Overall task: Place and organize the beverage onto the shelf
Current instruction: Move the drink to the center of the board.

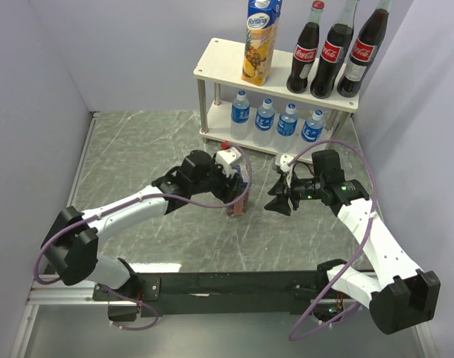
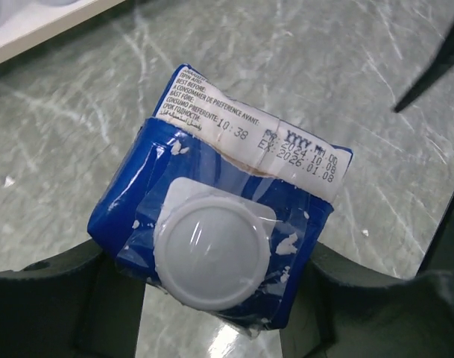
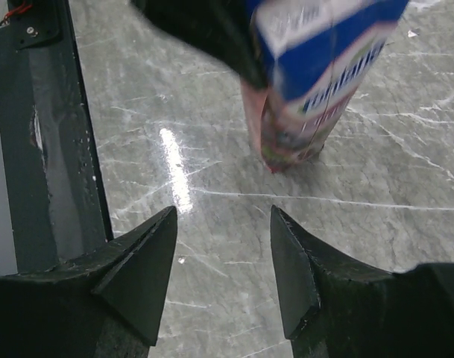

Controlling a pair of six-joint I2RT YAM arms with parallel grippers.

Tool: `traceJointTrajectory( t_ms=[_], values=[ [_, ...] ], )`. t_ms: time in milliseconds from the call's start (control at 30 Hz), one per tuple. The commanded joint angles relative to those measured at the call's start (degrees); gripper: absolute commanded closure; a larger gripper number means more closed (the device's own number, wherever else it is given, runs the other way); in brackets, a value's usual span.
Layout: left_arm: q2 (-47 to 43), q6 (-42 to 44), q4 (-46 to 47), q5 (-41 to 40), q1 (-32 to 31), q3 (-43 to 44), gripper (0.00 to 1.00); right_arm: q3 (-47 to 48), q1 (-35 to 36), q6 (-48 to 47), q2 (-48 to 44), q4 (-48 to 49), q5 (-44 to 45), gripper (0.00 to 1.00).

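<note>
My left gripper (image 1: 234,186) is opening around the top of the grape juice carton (image 1: 238,201), which stands on the marble table in front of the shelf (image 1: 219,63). In the left wrist view its blue top and white cap (image 2: 212,250) sit between my left gripper (image 2: 212,298) fingers. My right gripper (image 1: 280,200) is just right of it, open and empty (image 3: 223,224), with the carton (image 3: 316,89) ahead. The top tier holds the pineapple carton (image 1: 260,41) and three Coca-Cola bottles (image 1: 332,52). Several water bottles (image 1: 275,123) line the lower tier.
Pale walls close in the left (image 1: 33,112), back and right sides. A dark rail (image 1: 234,285) with the arm bases runs along the near edge. The shelf's lower board (image 2: 33,30) lies just beyond the carton. Bare marble (image 1: 137,156) lies left of the shelf.
</note>
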Motion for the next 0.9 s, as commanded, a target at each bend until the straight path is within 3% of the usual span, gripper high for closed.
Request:
traceJointTrajectory(
  t_ms=[0, 67, 100, 267, 433, 567, 667, 767, 867],
  values=[
    [0.48, -2.03, 7.86, -1.6, -3.29, -0.02, 0.31, 0.57, -0.22, -1.73, -0.64, 0.96, 0.21, 0.4],
    [0.23, -1.85, 8.75, -3.54, -4.78, -0.63, 0.06, 0.31, -0.22, -2.43, -0.47, 1.04, 0.21, 0.39],
    [0.05, -1.68, 9.01, -4.06, -5.14, -0.72, 0.01, 0.13, -0.13, -3.66, -0.29, 0.96, -0.13, 0.37],
    [-4.59, -0.36, 10.77, -5.56, -5.58, -2.48, 0.01, -0.14, -0.13, -13.58, 2.25, -2.9, -3.39, 0.3],
    [-12.42, 1.4, 9.9, -9.16, -5.58, -7.74, 0.01, 8.47, -0.22, -31.6, 6.38, -14.75, -3.4, 0.23],
    [-22.95, 0.09, 14.54, -13.38, -5.58, -18.79, 0.01, 16.54, -0.13, -39.16, 10.69, -17.93, -4.17, 0.21],
    [-29.37, 1.04, 17.88, -12.87, -5.49, -26.26, 0.01, 24.52, 0.39, -41.55, 16.22, -21.53, -5.58, 0.19],
    [-33.42, 7.27, 23.85, -8.56, -5.41, -33.38, 0.01, 34.18, 2.32, -44.01, 23.51, -28.3, -4.36, 0.14],
    [-33.01, 12.37, 28.79, -8.55, -5.49, -35.79, 0.0, 41.23, 4.08, -42.0, 28.53, -31.3, -1.99, 0.12]
  ],
)
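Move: Still between the left fingers, the grape juice carton stands upright at the board's center, its middle about 5 cm below that hand. The nearest water bottle on the shelf is some 26 cm ahead of the left hand and level sideways, with the next one about 25 cm ahead and 10 cm to the right. From the right hand the carton lies roughly 12 cm left, 4 cm ahead and 7 cm lower. Opening wide, the left fingers let go of the carton. After edging 2 cm back and right, the hand draws off about 7 cm left and as far back, arcs up and down again, and tips its fingers up some 20 degrees. The right hand, touching nothing, dips slightly, then moves forward and up past the carton's right side, drifting left, rolling and turning counter-clockwise as its fingers open further. ##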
